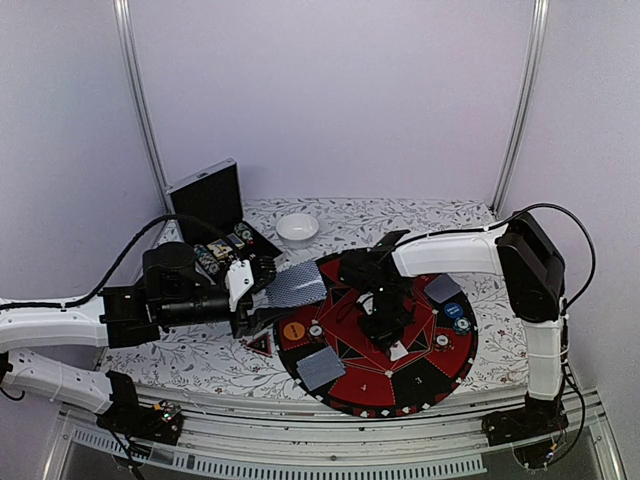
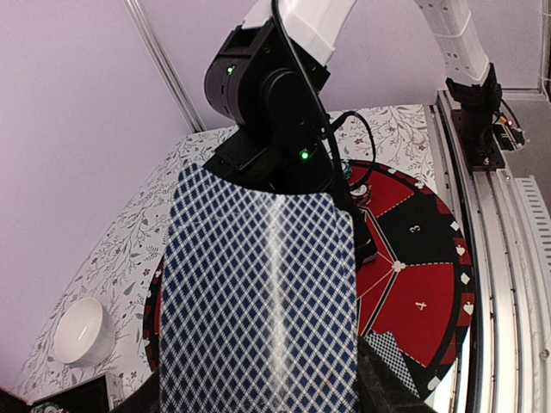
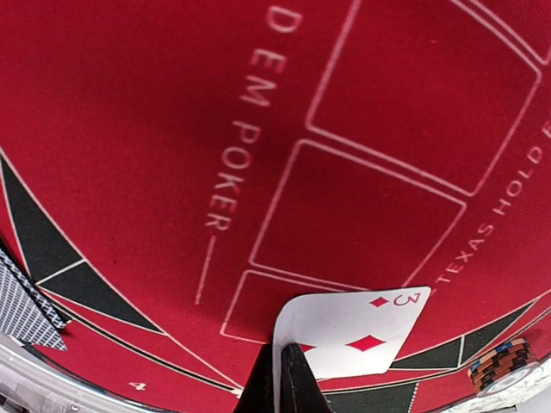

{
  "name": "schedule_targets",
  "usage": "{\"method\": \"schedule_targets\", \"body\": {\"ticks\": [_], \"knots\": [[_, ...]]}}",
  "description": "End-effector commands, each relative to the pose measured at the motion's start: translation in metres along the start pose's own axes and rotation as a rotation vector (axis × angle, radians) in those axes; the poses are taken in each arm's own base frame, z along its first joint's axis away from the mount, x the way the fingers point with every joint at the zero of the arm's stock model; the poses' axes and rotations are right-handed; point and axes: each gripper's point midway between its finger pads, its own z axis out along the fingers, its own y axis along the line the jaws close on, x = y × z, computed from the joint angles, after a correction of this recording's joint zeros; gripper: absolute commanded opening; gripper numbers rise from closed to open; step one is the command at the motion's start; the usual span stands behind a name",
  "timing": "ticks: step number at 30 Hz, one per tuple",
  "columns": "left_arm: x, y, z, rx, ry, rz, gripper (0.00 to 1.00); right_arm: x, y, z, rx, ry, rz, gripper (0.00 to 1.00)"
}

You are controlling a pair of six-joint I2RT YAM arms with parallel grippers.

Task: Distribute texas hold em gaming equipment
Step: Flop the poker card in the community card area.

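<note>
My left gripper point(image 1: 262, 295) is shut on a stack of playing cards point(image 1: 296, 286) with blue-checked backs, held over the left rim of the round felt mat point(image 1: 425, 385). In the left wrist view the card backs point(image 2: 258, 292) fill the lower middle of the frame. My right gripper point(image 3: 284, 383) is shut on the edge of a face-up three of diamonds point(image 3: 366, 331), low over the mat's red middle point(image 3: 172, 129). Face-down cards point(image 1: 320, 368) lie at the mat's near left, and another face-down card point(image 1: 443, 288) lies at its far right. An orange button point(image 1: 293, 330), a blue button point(image 1: 453, 310) and small chips point(image 1: 441, 341) also rest on the mat.
An open silver case point(image 1: 208, 195) with chips in it stands at the back left. A white bowl point(image 1: 297, 227) sits behind the mat. A chip stack point(image 3: 499, 361) stands by the mat's rim. Metal frame posts rise at both back corners.
</note>
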Motion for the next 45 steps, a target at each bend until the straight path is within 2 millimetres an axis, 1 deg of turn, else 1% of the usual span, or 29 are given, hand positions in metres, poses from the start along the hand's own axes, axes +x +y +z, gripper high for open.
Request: {"method": "schedule_targets", "body": {"ticks": [1, 6, 8, 11, 16, 19, 22, 25, 29, 30, 32, 35, 37, 39, 43, 44, 45], "knots": [[-0.025, 0.001, -0.004, 0.002, -0.071, 0.008, 0.53, 0.003, 0.011, 0.010, -0.066, 0.029, 0.011, 0.03], [-0.025, 0.001, -0.004, 0.004, -0.072, 0.010, 0.53, 0.016, -0.002, 0.009, -0.072, 0.056, 0.073, 0.03], [-0.026, 0.000, -0.004, 0.006, -0.074, 0.009, 0.53, 0.021, -0.004, 0.010, -0.078, 0.070, 0.084, 0.03], [-0.026, 0.001, -0.005, 0.005, -0.074, 0.010, 0.53, 0.024, -0.006, 0.010, -0.077, 0.074, 0.090, 0.03], [-0.026, 0.000, -0.004, 0.006, -0.074, 0.010, 0.53, 0.025, -0.017, 0.004, -0.062, 0.056, 0.119, 0.03], [-0.026, 0.000, -0.005, 0.007, -0.075, 0.009, 0.53, 0.023, -0.014, 0.001, -0.082, 0.045, 0.128, 0.03], [-0.026, 0.001, -0.004, 0.005, -0.074, 0.009, 0.53, 0.019, -0.005, 0.003, -0.130, 0.031, 0.119, 0.03], [-0.026, 0.000, -0.004, 0.005, -0.072, 0.009, 0.53, 0.013, 0.003, 0.006, -0.172, 0.020, 0.107, 0.11], [-0.026, 0.000, -0.005, 0.005, -0.074, 0.010, 0.53, 0.004, 0.005, 0.007, -0.177, 0.002, 0.100, 0.20], [-0.026, 0.000, -0.005, 0.006, -0.073, 0.010, 0.53, 0.002, 0.005, 0.006, -0.179, -0.005, 0.101, 0.25], [-0.026, 0.000, -0.005, 0.006, -0.074, 0.010, 0.53, -0.002, 0.006, 0.004, -0.184, -0.019, 0.099, 0.30], [-0.026, 0.000, -0.005, 0.005, -0.074, 0.010, 0.53, -0.006, 0.009, 0.001, -0.196, -0.029, 0.091, 0.41], [-0.026, 0.000, -0.005, 0.004, -0.073, 0.011, 0.53, -0.008, 0.013, -0.003, -0.216, -0.042, 0.084, 0.46], [-0.026, 0.000, -0.005, 0.007, -0.073, 0.011, 0.53, -0.012, 0.017, -0.007, -0.239, -0.063, 0.078, 0.49], [-0.026, 0.000, -0.005, 0.007, -0.074, 0.011, 0.53, -0.020, 0.021, -0.017, -0.268, -0.107, 0.069, 0.51], [-0.027, 0.000, -0.005, 0.006, -0.075, 0.011, 0.53, -0.022, 0.023, -0.021, -0.286, -0.122, 0.065, 0.52], [-0.027, 0.000, -0.005, 0.007, -0.075, 0.012, 0.53, -0.025, 0.026, -0.026, -0.308, -0.137, 0.061, 0.56]]}}
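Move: About 2 cm ahead of the right fingertips and just below them lies the near-end slot of the community card row. The three of diamonds, pinched by its left end, reaches some 3 cm to their right. A chip stack stands about 12 cm to the right and 2 cm ahead, and a face-down card some 15 cm to the left and 5 cm back. From the left hand, that slot is about 23 cm right, 4 cm ahead and 22 cm down. Drawing back and to its right by about 2 cm, low over the mat, the right hand keeps its pinch on the three of diamonds and turns slightly clockwise. Then the fingers open to about half and let the card go as the hand drifts some 3 cm back to its left, its left side tipping up roughly 10 degrees, and stays low over the card. ##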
